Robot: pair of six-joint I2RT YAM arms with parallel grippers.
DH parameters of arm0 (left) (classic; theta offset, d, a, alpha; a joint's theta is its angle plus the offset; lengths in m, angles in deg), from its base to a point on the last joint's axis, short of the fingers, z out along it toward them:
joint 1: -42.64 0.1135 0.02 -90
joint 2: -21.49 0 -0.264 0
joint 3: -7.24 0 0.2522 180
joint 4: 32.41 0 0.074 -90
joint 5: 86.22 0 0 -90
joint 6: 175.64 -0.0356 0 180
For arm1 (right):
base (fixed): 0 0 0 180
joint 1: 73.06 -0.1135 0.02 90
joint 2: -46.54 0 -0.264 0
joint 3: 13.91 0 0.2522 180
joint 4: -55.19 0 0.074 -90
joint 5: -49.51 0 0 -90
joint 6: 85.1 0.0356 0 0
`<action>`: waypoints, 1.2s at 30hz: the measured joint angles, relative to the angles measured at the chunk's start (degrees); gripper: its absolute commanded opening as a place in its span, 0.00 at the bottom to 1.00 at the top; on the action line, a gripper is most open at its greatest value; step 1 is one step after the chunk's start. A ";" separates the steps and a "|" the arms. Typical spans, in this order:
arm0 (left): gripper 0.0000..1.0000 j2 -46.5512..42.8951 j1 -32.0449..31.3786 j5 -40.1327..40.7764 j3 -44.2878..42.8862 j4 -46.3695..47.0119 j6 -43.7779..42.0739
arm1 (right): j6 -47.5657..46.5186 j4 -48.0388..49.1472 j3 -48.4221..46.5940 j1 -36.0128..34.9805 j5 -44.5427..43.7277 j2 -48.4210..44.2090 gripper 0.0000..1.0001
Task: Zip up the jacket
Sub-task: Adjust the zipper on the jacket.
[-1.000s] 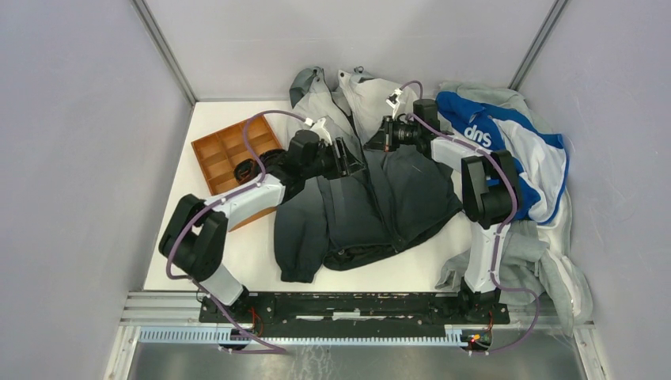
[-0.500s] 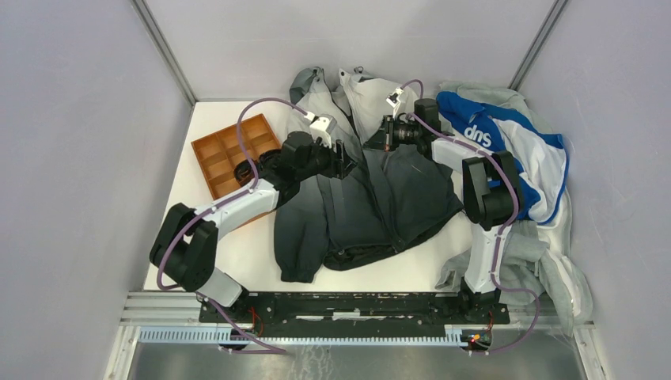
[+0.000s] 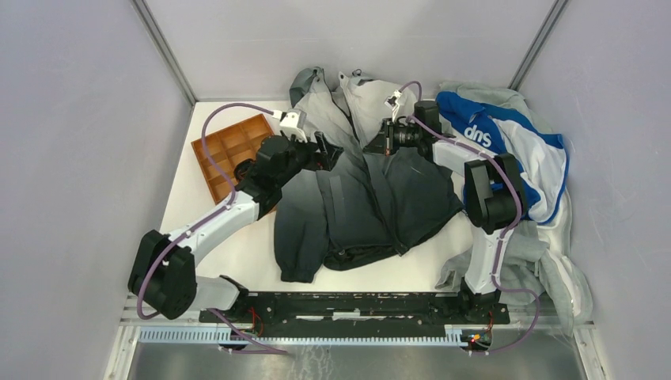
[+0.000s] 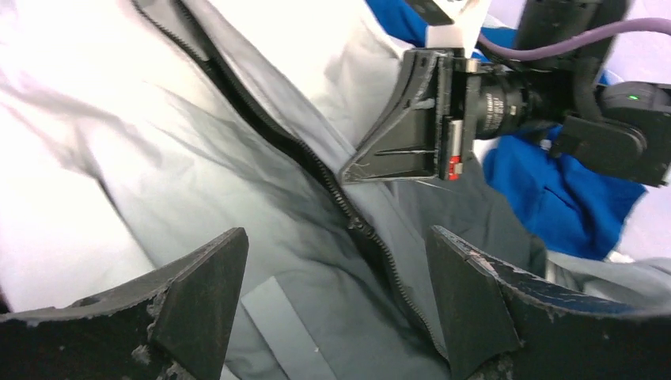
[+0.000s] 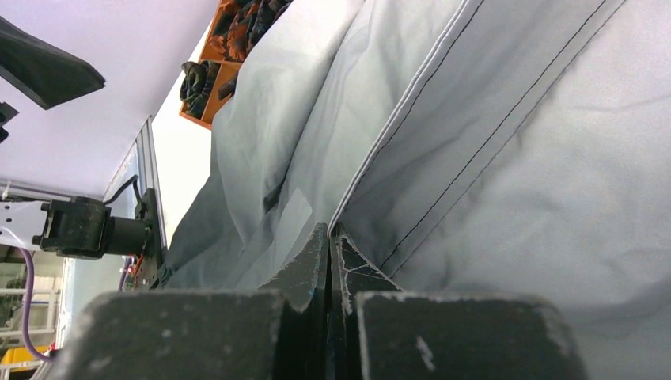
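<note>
The jacket (image 3: 372, 198) lies spread on the table, pale grey at the collar and charcoal toward the hem. Its dark zipper (image 4: 316, 170) runs diagonally through the left wrist view, with the slider (image 4: 360, 226) partway up and the teeth parted above it. My left gripper (image 3: 328, 150) (image 4: 336, 237) hovers open to the left of the zipper, holding nothing. My right gripper (image 3: 373, 142) (image 5: 328, 229) is shut, pinching the jacket's front edge just right of the zipper; its black fingertips (image 4: 352, 170) rest on the fabric.
A wooden compartment tray (image 3: 229, 150) sits left of the jacket, by the left arm. A blue-and-white garment (image 3: 506, 142) and a plain grey sweatshirt (image 3: 546, 261) are heaped at the right. Enclosure walls close in on both sides and at the back.
My left gripper has opened wide and moved back and left toward the collar, the arm stretching out. The right arm and its pinch have not moved.
</note>
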 measured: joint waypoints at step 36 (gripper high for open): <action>0.65 10.51 -14.80 3.69 0.92 0.46 -10.86 | -0.26 7.58 15.96 -0.26 2.60 -13.33 0.00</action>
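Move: The zipper slider lies about 9 cm to the left hand's right, 2 cm ahead and some 12 cm below. The jacket's front edge, pinched by the right fingers, is roughly 4 cm farther out than the slider, level with it sideways and about 4 cm higher. The zipper's hem end is some 21 cm back from the left hand, 18 cm right and 15 cm below. From the right hand, the slider is about 4 cm back, straight in line sideways and 4 cm below. Left, partly closing, sinks right and back towards the slider; right draws its pinched edge back about 6 cm. ##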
